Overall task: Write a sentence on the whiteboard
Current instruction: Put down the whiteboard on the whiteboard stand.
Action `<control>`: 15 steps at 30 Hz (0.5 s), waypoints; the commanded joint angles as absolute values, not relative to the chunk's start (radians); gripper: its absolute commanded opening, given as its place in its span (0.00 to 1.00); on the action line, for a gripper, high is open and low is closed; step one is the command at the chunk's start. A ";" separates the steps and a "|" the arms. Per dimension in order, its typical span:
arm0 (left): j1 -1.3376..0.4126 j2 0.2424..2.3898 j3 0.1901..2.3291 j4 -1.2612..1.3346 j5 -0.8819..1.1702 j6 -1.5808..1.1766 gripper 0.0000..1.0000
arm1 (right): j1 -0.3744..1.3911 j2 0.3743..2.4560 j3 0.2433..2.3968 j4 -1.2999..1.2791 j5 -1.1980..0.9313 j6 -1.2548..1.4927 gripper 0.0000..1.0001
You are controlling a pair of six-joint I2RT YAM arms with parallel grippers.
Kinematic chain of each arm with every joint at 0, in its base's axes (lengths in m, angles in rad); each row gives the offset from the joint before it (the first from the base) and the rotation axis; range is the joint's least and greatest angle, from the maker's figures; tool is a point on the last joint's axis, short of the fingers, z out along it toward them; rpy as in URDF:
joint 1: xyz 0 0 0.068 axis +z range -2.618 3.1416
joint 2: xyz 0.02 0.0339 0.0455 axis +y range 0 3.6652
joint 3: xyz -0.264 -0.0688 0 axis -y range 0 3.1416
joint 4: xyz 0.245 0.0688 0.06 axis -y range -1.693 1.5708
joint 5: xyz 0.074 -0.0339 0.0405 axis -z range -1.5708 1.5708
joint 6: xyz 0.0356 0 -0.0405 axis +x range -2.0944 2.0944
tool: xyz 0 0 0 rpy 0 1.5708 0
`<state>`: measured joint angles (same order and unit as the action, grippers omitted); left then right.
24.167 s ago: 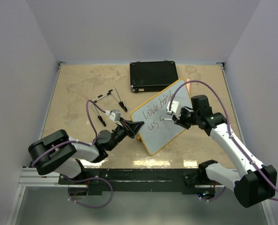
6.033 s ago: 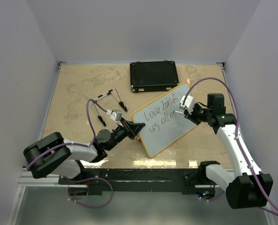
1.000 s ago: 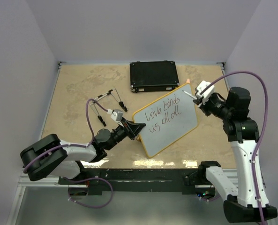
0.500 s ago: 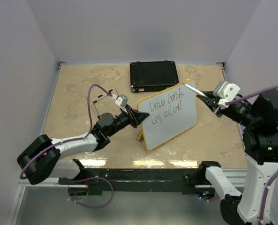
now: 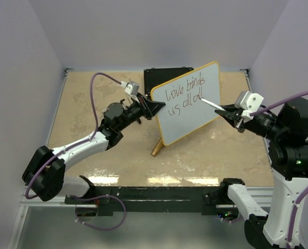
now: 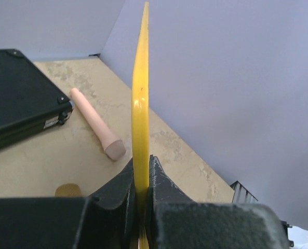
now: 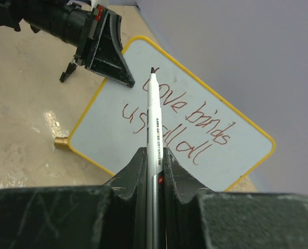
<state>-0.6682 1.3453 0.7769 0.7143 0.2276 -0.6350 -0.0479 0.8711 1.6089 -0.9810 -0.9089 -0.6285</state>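
The whiteboard [image 5: 195, 116], pale with a yellow frame, hangs tilted above the table. My left gripper [image 5: 155, 107] is shut on its left edge; in the left wrist view the yellow edge [image 6: 141, 104] rises from between the pads [image 6: 159, 179]. The sentence [image 5: 184, 93] reads "love binds us all all" in two slanted lines and also shows in the right wrist view [image 7: 181, 124]. My right gripper [image 5: 225, 110] is shut on a white marker [image 5: 211, 104], tip towards the board's face. The marker [image 7: 154, 119] runs up from the right gripper [image 7: 152, 153]; I cannot tell whether it touches.
The black case [image 5: 161, 77] lies at the back, partly hidden behind the board. A gold cylinder [image 5: 156, 149] lies on the table under the board's lower corner. A pink cylinder [image 6: 94, 122] rests beside the case [image 6: 18, 98].
My left arm has lifted the whiteboard off the table and carried it up and back, still gripped at its edge. The right gripper with the marker has moved up.
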 commanded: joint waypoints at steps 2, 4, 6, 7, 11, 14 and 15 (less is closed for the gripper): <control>-0.614 1.332 0.923 0.862 0.290 -0.637 0.00 | -0.051 0.876 1.647 -0.997 -0.943 -0.632 0.00; -0.577 1.321 0.925 0.856 0.301 -0.630 0.00 | -0.052 0.880 1.654 -1.003 -0.946 -0.637 0.00; -0.531 1.306 0.920 0.847 0.327 -0.627 0.00 | -0.051 0.884 1.649 -1.002 -0.943 -0.638 0.00; -0.514 1.284 0.917 0.845 0.339 -0.627 0.00 | -0.051 0.884 1.646 -1.000 -0.945 -0.640 0.00; -0.407 1.212 0.905 0.792 0.419 -0.604 0.00 | -0.051 0.885 1.635 -0.999 -0.951 -0.644 0.00; -0.307 1.146 0.879 0.747 0.484 -0.598 0.00 | -0.051 0.888 1.625 -0.996 -0.953 -0.646 0.00; -0.279 1.129 0.867 0.742 0.504 -0.603 0.00 | -0.052 0.888 1.620 -0.989 -0.953 -0.646 0.00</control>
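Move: The left hand holds the whiteboard by its left edge, raised over the table. The whiteboard stand lies about 19 cm ahead of this hand, 18 cm to its left and 26 cm below. The gold microphone is about 7 cm ahead, 6 cm right, and the black case about 39 cm ahead, 9 cm right, both well below. From the right hand, the stand lies roughly 33 cm ahead, 49 cm left and 41 cm below. Still pinching the whiteboard's left edge, the left hand carries the raised board towards the stand. It rises about 3 cm while easing forward, then picks up speed and swings mainly left, ending some 8 cm left and 5 cm forward of its start, with a slight counter-clockwise turn. The fingers keep their hold. ##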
